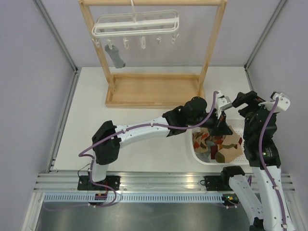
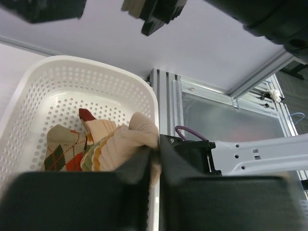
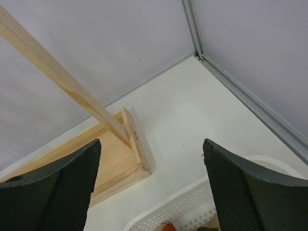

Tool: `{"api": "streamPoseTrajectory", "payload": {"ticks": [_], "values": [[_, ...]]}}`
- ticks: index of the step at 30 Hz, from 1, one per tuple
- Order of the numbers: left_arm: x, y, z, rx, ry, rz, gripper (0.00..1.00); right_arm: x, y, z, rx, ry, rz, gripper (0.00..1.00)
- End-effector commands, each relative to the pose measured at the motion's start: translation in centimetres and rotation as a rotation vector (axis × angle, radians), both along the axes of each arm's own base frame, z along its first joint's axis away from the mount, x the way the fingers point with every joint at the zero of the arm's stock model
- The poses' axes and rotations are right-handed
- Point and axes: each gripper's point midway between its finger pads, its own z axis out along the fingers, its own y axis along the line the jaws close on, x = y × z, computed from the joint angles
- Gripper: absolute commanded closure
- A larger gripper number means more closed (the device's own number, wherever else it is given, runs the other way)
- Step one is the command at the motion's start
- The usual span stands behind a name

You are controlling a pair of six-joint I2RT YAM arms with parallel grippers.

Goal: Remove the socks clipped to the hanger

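The white hanger (image 1: pixel 137 24) hangs from the top bar of the wooden rack. One grey sock (image 1: pixel 115 57) is still clipped to it at the left, and the other clips dangle bare. My left gripper (image 1: pixel 222 127) reaches over the white basket (image 1: pixel 208 163). In the left wrist view it is shut (image 2: pixel 156 155) on a tan sock (image 2: pixel 137 137) above the basket's right rim. An argyle sock (image 2: pixel 60 154) and a striped sock (image 2: pixel 98 132) lie inside the basket. My right gripper (image 1: pixel 244 103) hovers above the basket's far end, open (image 3: pixel 151 147) with nothing between its fingers.
The wooden rack's base (image 3: pixel 115 159) stands on the table behind the basket, with its right post (image 1: pixel 214 45) rising near my right gripper. The basket's perforated rim (image 3: pixel 183 207) lies just below the right fingers. An aluminium rail (image 2: pixel 166 101) runs along the table's near edge.
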Motion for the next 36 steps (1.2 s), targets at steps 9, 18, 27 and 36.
{"api": "streamPoseTrajectory", "payload": {"ticks": [9, 18, 27, 36], "values": [[1.9, -0.2, 1.9, -0.008, -0.055, 0.147, 0.0, -0.6, -0.3, 0.0, -0.027, 0.018, -0.005, 0.09], [2.7, 3.9, 0.7, 0.106, -0.219, 0.205, 0.0, -0.2, 0.3, -1.0, -0.041, 0.045, 0.032, 0.09], [8.5, 17.1, -5.5, 0.379, -0.224, 0.484, 0.0, 1.8, 2.3, -4.4, -0.006, 0.098, 0.131, 0.09], [17.5, 30.6, -2.7, 0.306, -0.076, 0.889, 0.0, 3.2, 4.0, -6.7, 0.026, 0.132, 0.213, 0.09]]}}
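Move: The left hand still holds a beige sock over the basket, whose middle lies roughly 6 cm ahead, 5 cm to its right and 22 cm below. Checkered socks already lie in the basket, about 8 cm ahead, 4 cm left and 24 cm below the left hand. The hanging grey sock is some 28 cm ahead, 45 cm left and a little higher. From the right hand, the basket's middle is about 6 cm back, level sideways and 28 cm below. Barely shifting at first, the left hand opens its fingers wide and lets go of the beige sock over the basket, then sweeps left about 28 cm and forward 16 cm while sinking some 6 cm, away from the basket towards the hanging grey sock's side, swinging counter-clockwise about 45 degrees. Later the open right hand sinks about 8 cm, tipping slightly down. ##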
